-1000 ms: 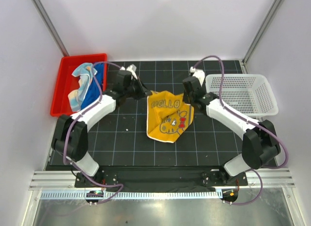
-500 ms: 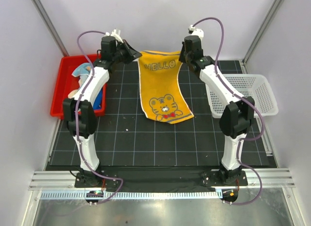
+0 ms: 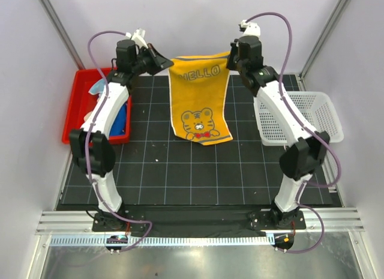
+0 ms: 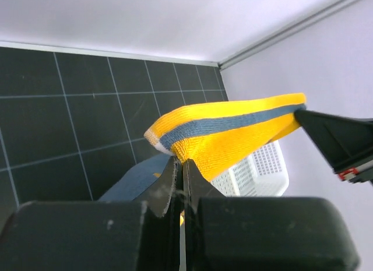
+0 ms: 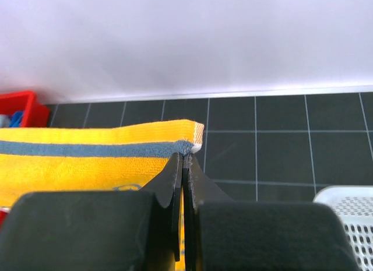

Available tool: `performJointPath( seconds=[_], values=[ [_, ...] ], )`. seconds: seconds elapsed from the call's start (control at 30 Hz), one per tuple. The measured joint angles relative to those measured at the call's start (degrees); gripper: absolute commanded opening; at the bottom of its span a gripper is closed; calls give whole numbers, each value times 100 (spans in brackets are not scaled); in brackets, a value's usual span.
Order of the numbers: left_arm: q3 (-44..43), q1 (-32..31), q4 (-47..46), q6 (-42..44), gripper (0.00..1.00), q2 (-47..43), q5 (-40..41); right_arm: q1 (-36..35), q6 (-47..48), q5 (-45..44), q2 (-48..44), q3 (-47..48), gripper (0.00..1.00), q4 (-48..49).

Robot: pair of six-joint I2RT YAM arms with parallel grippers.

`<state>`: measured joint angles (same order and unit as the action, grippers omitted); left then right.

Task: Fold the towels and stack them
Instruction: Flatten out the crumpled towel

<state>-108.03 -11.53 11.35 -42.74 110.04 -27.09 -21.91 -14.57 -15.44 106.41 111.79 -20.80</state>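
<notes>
A yellow-orange towel (image 3: 200, 96) with "HELLO" and a tiger on it hangs spread in the air over the far half of the black mat. My left gripper (image 3: 167, 62) is shut on its upper left corner, and in the left wrist view that gripper (image 4: 180, 164) pinches the yellow towel (image 4: 233, 131) by its grey-striped hem. My right gripper (image 3: 230, 54) is shut on the upper right corner; in the right wrist view this gripper (image 5: 183, 157) bites the towel (image 5: 87, 154) just below the hem. More towels, blue and pale (image 3: 102, 90), lie bunched in the red tray.
The red tray (image 3: 77, 105) sits at the mat's far left. A white mesh basket (image 3: 306, 114) stands at the far right, also visible as a basket (image 4: 256, 169) under the towel in the left wrist view. White walls close in behind and at both sides.
Both arms have lifted the yellow towel from a crumpled heap on the mat to a high, spread hang. Its lower edge has risen off the mat since half a second ago.
</notes>
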Motion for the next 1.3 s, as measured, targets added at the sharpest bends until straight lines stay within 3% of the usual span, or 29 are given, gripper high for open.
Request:
performJointPath(
  seconds=[0.17, 0.43, 0.57, 0.7, 1.0, 1.3],
  values=[
    [1471, -304, 46, 264, 0, -1519, 118, -87, 42, 332, -1438, -1204, 1, 127],
    [3467, -1475, 0, 597, 0, -4465, 516, -846, 168, 688, -3930, -2750, 1, 22],
    [3777, -1672, 101, 605, 0, -5340, 702, -1397, 223, 745, -4618, -2833, 1, -295],
    [3755, -1707, 260, 621, 0, -5781, 927, -1475, 179, 848, -4983, -2715, 1, -564],
    [3152, -1617, 487, 798, 0, -5080, 1845, -1475, 321, 444, -4179, -2179, 1, -590],
    [3064, -472, -289, 535, 0, -2151, 1635, -310, 310, 787, -1150, -2098, 1, 446]
  ],
)
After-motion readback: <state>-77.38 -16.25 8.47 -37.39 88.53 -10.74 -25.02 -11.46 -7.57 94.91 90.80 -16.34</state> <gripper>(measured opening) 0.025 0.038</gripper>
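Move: The towel is already pinched by its two far corners, one in each hand. Its middle hangs about 18 cm below and 10 cm back, some 12 cm right of the left hand and 13 cm left of the right. The open table patch it is to cover lies about 20 cm back and 33 cm down, similarly between them. The red bin is roughly 33 cm left of the left hand, level with it; the white basket is 30 cm right of the right hand and 7 cm back. Keeping their pinch on the towel's corners, both hands sweep it back towards the robot together, nearly 30 cm and rising some 12 cm, fingers tipping up. They then reverse, swinging forward almost 20 cm and dropping quickly about 15 cm towards the table as the fingers tip down again, the towel stretched between them. ##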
